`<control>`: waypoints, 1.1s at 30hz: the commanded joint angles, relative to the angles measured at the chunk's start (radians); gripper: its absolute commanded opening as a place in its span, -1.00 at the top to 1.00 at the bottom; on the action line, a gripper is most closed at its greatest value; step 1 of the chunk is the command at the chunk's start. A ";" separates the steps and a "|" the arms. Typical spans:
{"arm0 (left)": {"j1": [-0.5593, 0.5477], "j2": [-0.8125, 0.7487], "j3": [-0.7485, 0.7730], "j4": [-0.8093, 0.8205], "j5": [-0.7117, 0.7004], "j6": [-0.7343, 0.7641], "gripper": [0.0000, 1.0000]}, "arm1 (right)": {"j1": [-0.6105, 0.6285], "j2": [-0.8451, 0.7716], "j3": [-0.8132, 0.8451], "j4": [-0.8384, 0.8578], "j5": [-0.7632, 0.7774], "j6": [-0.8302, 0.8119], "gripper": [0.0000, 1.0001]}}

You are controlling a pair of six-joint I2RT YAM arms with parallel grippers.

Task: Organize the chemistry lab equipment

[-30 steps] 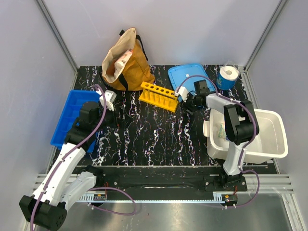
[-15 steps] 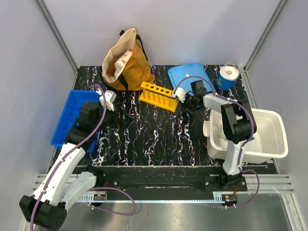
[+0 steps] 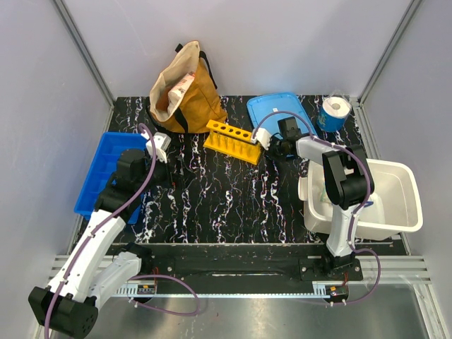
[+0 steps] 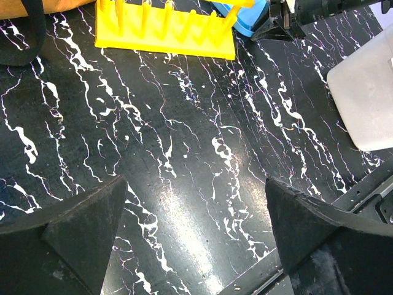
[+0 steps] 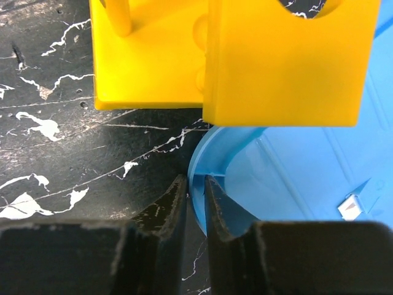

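My right gripper (image 5: 195,181) reaches down at the near left corner of the light blue lid (image 5: 295,172), one finger outside and one inside its raised rim, pinched narrow on it. In the top view the right gripper (image 3: 273,146) sits between that blue lid (image 3: 277,111) and the yellow tube rack (image 3: 232,140). The rack's end (image 5: 276,61) stands just beyond the fingertips. A pale green glove (image 3: 324,191) shows inside the white bin (image 3: 408,212). My left gripper (image 4: 195,184) hovers wide open over bare black marbled table, the rack (image 4: 166,31) ahead of it.
A dark blue tray (image 3: 99,169) lies at the left edge. The tan fabric bag (image 3: 185,88) stands at the back. A paper roll with blue wrap (image 3: 334,111) stands at the back right. The white bin's corner (image 4: 368,92) is to the right of my left gripper.
The right gripper has slid toward the blue lid's corner and its jaws have narrowed onto the rim. The left arm has stayed still.
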 commanded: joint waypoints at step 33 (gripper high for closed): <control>-0.003 -0.019 0.002 0.043 -0.016 0.001 -0.98 | 0.030 -0.165 -0.118 0.289 0.095 -0.083 1.00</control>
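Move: The blue lid's near-left corner is already between the half-closed fingers of my right hand. Its middle is about 10 cm ahead and 4 cm to the right, about level with the hand. The yellow rack's middle stands about 14 cm to my left and 2 cm ahead, a few centimetres higher. The paper roll is about 14 cm ahead and 23 cm right. From my left hand, the lid lies some 30 cm ahead, 34 cm right and 20 cm lower. I shut the fingers of my right hand on the rim at the blue lid's near-left corner and pinch it. Keeping that grip, I tip the hand up by some 10 degrees, then lift nearly 2 cm and ease about 1 cm forward, drawing the corner up beside the rack's right end. ##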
